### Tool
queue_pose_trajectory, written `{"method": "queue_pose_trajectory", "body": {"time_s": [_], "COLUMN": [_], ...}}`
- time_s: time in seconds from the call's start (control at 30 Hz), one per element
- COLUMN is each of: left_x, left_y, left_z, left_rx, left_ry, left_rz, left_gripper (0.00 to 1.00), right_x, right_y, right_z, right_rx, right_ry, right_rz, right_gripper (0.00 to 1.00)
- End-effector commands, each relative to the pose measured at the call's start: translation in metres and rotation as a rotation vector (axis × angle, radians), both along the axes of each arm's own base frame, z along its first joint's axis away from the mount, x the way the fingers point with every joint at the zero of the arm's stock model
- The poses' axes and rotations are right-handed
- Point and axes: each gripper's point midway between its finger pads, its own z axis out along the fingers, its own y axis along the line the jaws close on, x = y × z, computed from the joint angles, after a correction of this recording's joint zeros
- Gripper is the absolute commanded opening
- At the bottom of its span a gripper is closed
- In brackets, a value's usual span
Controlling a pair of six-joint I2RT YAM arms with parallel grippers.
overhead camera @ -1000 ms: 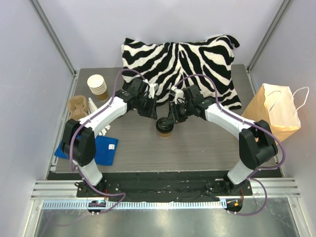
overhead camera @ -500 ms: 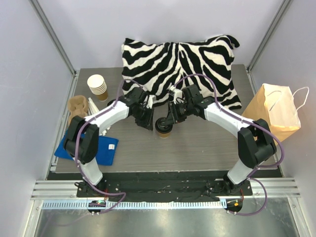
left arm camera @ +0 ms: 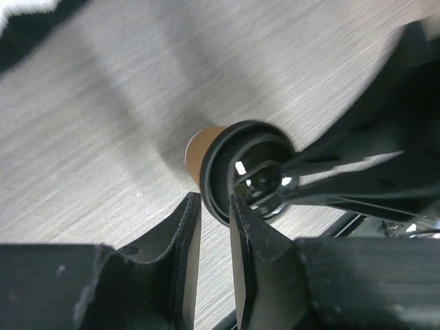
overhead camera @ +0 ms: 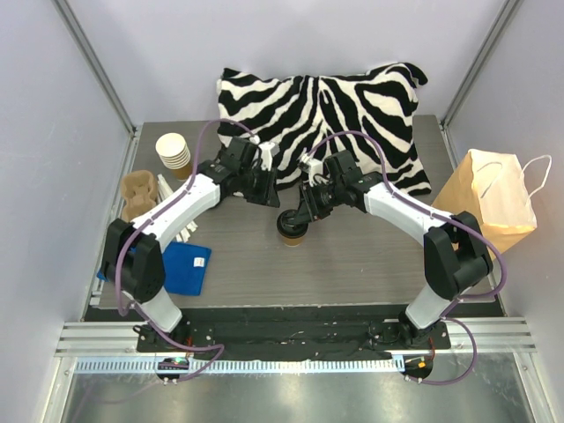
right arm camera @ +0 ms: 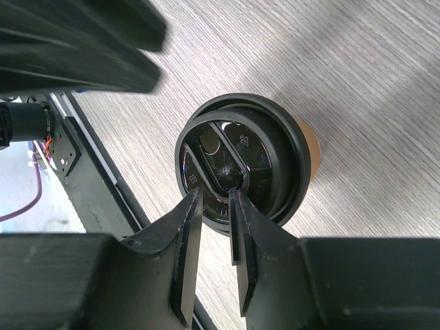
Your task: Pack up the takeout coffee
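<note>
The takeout coffee, a brown paper cup under a black lid, stands upright mid-table. My right gripper hangs over it. In the right wrist view its tips sit narrowly apart over the near edge of the lid, clamping nothing I can see. My left gripper is just left of the cup and slightly behind it. Seen from the left wrist, its jaws stand narrowly open with bare table between them. The cup lies just beyond its tips, with the right fingers resting on the lid.
A zebra-striped pillow fills the back of the table. A brown paper bag stands at the right edge. At the left are stacked lidless cups, a cardboard cup carrier and a blue packet.
My left gripper is slightly higher than before, with hardly any shift sideways. The cup and the right arm have not moved.
</note>
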Motion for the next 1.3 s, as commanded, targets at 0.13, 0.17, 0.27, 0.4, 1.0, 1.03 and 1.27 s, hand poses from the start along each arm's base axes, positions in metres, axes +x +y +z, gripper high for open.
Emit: {"method": "queue_pose_trajectory", "body": {"time_s": [0.13,0.17,0.27,0.4,1.0,1.03,1.27], "left_x": [-0.031,-0.034,-0.037,-0.034,-0.052,-0.042,0.025], "left_y": [0.003,0.007,0.016,0.012,0.001,0.005,0.005], "left_z": [-0.093,-0.101,-0.1,-0.066,0.003,0.003,0.001], "left_rx": [0.139,0.168,0.182,0.122,-0.146,-0.136,-0.047], "left_ry": [0.216,0.245,0.239,0.175,0.153,0.14,0.028], "left_rz": [-0.028,-0.032,-0.025,-0.027,-0.093,-0.067,0.008], "left_gripper": [0.27,0.26,0.24,0.25,0.28,0.28,0.31], "right_x": [0.0,0.0,0.001,0.002,0.017,0.015,-0.023], "right_y": [-0.003,-0.003,-0.005,-0.01,0.007,0.003,-0.039], "right_z": [-0.012,-0.014,-0.016,-0.019,0.086,0.093,0.029], "right_rx": [-0.037,-0.04,-0.048,-0.058,0.088,0.088,-0.009], "right_ry": [0.02,0.023,0.019,0.01,-0.157,-0.164,0.08], "right_rz": [0.023,0.024,0.027,0.036,0.124,0.095,-0.171], "right_gripper": [0.31,0.31,0.3,0.3,0.59,0.59,0.54]}}
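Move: The lidded coffee cup stands about 5 cm to the left gripper's right, 3 cm back and 12 cm below it. The stack of spare lids is some 17 cm to the left gripper's left and 10 cm farther out, the white straws 26 cm left and 7 cm ahead. From the right gripper, poised at the lid's rim, the cup's middle is about 4 cm left, 1 cm ahead and 8 cm down. Bring the left gripper about 6 cm down towards the lid, fingers nearly shut, and pause there; then draw it back roughly 6 cm while easing upward, and swing it forward and up to near its starting place. Hold the right gripper at the lid's rim until the left draws back, then open its fingers and raise it about 6 cm clear of the cup. ##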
